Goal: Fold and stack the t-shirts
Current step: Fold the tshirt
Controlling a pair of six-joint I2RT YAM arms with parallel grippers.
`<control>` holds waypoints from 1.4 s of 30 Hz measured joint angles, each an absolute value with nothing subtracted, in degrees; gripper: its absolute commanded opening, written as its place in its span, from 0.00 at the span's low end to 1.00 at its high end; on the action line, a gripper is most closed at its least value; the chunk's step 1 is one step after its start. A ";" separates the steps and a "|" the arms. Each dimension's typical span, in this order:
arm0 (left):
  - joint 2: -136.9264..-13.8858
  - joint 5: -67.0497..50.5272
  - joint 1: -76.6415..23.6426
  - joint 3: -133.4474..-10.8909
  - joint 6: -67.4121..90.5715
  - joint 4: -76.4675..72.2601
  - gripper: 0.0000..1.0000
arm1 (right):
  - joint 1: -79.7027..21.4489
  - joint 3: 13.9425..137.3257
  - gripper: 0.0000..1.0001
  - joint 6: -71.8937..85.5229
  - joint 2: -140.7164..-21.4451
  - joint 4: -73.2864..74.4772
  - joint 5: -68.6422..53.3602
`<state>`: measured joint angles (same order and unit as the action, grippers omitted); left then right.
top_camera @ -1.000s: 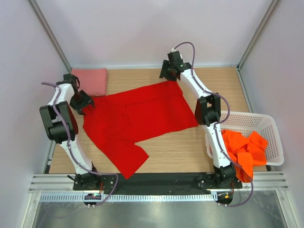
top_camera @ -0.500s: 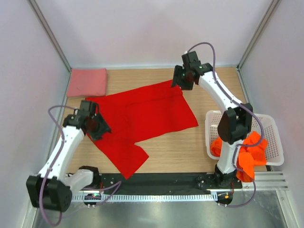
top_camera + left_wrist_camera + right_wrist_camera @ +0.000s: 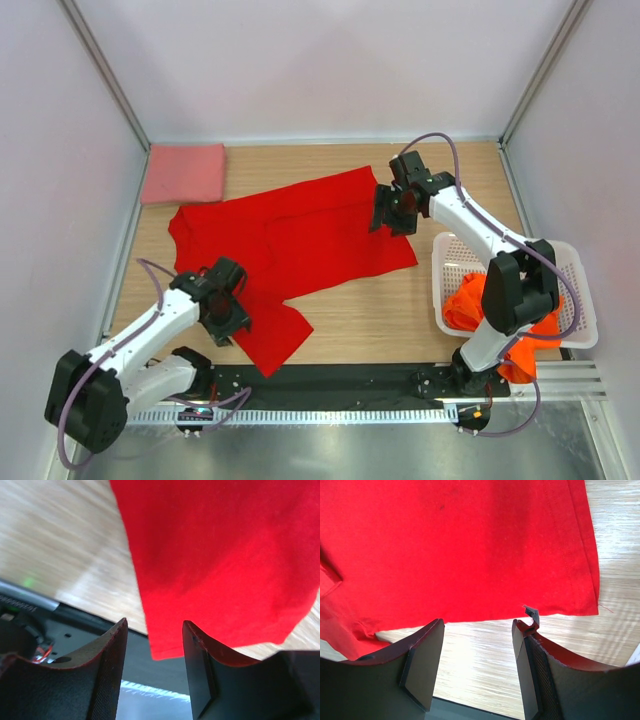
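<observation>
A bright red t-shirt (image 3: 300,235) lies spread flat across the middle of the table. My left gripper (image 3: 235,320) hovers open over its near corner, which hangs past the table's front edge (image 3: 225,555). In the left wrist view the fingers (image 3: 107,670) stand apart with nothing between them. My right gripper (image 3: 388,220) hangs open above the shirt's right part. Its view shows the shirt's hem (image 3: 460,545) and bare wood between the fingers (image 3: 422,665). A folded salmon pink t-shirt (image 3: 185,172) rests at the back left. Orange t-shirts (image 3: 468,305) fill the basket.
The white lattice basket (image 3: 570,262) stands at the right edge, beside my right arm. Grey walls close the table at the back and both sides. A black rail (image 3: 340,378) and metal strip run along the near edge.
My left arm has swung from the back left, by the pink shirt, down to the red shirt's near corner. My right gripper moved from the shirt's back edge nearer, over its right part.
</observation>
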<state>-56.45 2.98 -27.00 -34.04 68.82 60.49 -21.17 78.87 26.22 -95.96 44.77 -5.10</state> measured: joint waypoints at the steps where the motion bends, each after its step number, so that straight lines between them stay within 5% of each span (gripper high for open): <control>1: -57.41 2.96 -27.44 -33.67 69.32 59.35 0.50 | -21.17 78.56 0.64 26.00 -95.70 44.69 -5.15; 19: -65.58 1.98 -28.34 -29.74 74.61 52.21 0.41 | -21.17 77.10 0.64 22.57 -95.50 44.86 -3.62; 24: -66.41 1.52 -28.40 -29.98 74.63 52.25 0.29 | -20.80 77.06 0.62 22.59 -96.44 45.39 -2.15; 35: -66.35 1.54 -28.53 -30.22 73.41 52.40 0.03 | -15.70 76.58 0.43 21.32 -100.55 47.22 2.94; 42: -65.52 4.67 -28.53 -31.75 71.92 52.64 0.00 | -15.70 75.72 0.36 20.45 -105.67 47.70 4.51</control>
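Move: The left hand hangs about 5 cm above the left edge of the red t-shirt's near sleeve, which lies about 1 cm to its right; the sleeve's near tip is some 11 cm back and 8 cm right. From the right hand, the t-shirt's near right corner lies roughly 2 cm back, 11 cm right and 11 cm below. The far right corner is about 26 cm ahead, nearly in line; the basket's middle is about 9 cm back and 38 cm right. Down about 3.5 cm goes the left hand onto the sleeve's left edge, where it shuts fully and pinches the cloth, then just starts to rise. The right hand first barely moves, then swings some 7 cm right and 8 cm down towards the near right corner, rolling and tipping to point more steeply down, its fingers closing roughly halfway. ##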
